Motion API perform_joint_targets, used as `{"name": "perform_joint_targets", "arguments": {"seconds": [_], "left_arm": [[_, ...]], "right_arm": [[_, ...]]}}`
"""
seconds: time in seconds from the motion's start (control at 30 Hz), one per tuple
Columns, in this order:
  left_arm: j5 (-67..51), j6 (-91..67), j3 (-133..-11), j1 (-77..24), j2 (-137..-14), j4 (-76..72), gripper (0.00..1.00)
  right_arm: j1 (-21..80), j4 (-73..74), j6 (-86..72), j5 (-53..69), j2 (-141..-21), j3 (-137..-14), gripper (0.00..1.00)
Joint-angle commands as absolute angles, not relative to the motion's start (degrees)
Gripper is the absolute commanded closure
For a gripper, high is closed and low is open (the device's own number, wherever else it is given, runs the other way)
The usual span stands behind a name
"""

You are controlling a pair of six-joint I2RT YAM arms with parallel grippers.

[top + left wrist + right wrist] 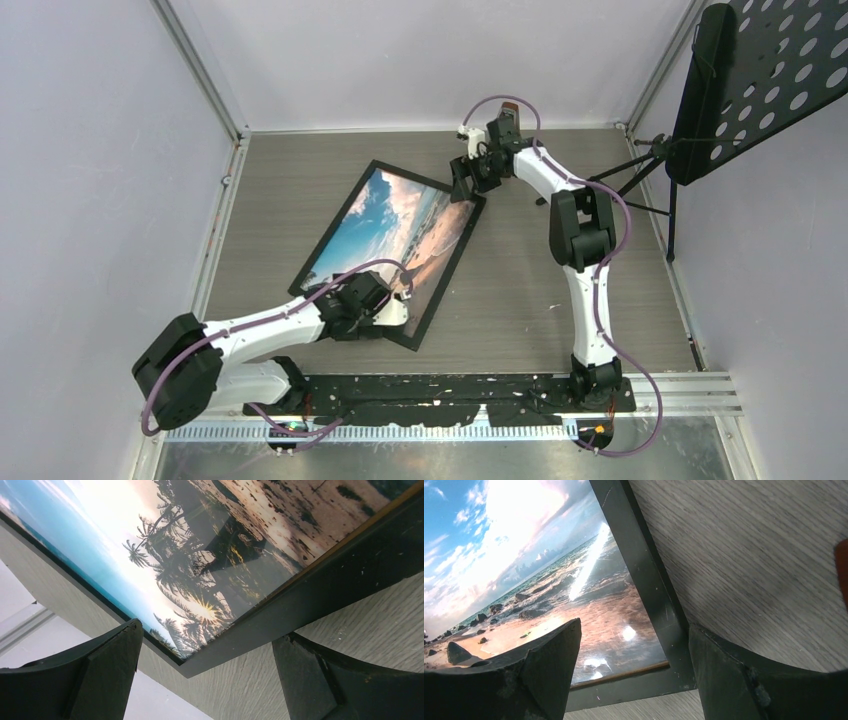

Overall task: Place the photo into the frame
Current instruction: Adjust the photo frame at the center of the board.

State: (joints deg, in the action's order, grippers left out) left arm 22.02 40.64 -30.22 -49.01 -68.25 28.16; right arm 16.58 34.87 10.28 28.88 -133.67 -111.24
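The frame (447, 275) lies flat and slanted on the table with its black front face up. The beach photo (395, 225) shows inside it behind the pane. My left gripper (398, 305) hovers open over the frame's near corner. In the left wrist view the corner of the frame (325, 575) and the palms of the photo (165, 555) sit between the spread fingers of the gripper (210, 635). My right gripper (463, 185) is open above the far right corner. There the gripper (635, 627) straddles the frame (639, 555) and photo (524, 555). Neither gripper holds anything.
A black perforated music stand (760, 70) on tripod legs (650, 170) stands at the back right. White walls enclose the grey wood-grain table (560, 270). A black mounting rail (480, 385) runs along the near edge.
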Motion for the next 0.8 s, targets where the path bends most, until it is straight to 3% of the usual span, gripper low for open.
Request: {"name": "perform_joint_targets", "arguments": {"seconds": [0.0, 0.3, 0.77], "left_arm": [[25.27, 41.73, -29.34, -48.96, -67.38, 23.26, 0.00], [31.68, 41.54, -27.66, -47.75, -68.98, 18.46, 0.00], [23.94, 29.82, -36.93, -36.31, -73.12, 26.96, 0.00]], "right_arm": [[16.01, 39.22, 9.03, 30.69, -132.79, -108.93, 0.16], [13.80, 39.04, 11.53, 30.90, -122.87, -93.90, 0.18], [13.36, 33.97, 15.09, 28.62, -103.98, -70.28, 0.19]]}}
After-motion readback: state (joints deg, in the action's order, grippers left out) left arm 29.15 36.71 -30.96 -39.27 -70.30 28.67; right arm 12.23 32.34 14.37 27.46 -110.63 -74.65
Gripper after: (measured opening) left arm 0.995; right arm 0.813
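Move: The right fingers straddle the far edge of the photo frame by its far right corner, which lies about 4 cm to the right, 2 cm ahead and 3 cm below; the frame's middle is roughly 20 cm to the left and 12 cm back. From that hand the metronome stands some 11 cm ahead and 7 cm to the right, and the stand's foot about 18 cm to the right, level with it. The left hand waits open at the near left short edge, with the frame's middle about 18 cm ahead and 13 cm to its right. The right hand, its front finger against the outside of the far short edge by the corner, first sinks about 1.5 cm and then drags that corner back towards the base by about 13 cm and to the right by some 8 cm, speeding up as it goes, gripper still wide and wrist tipping only slightly. Meanwhile the left hand moves about 5 cm left and a little forward, staying open with its rear finger close along the near left short edge, and its wrist turns some 15 degrees counter-clockwise in the second half. ##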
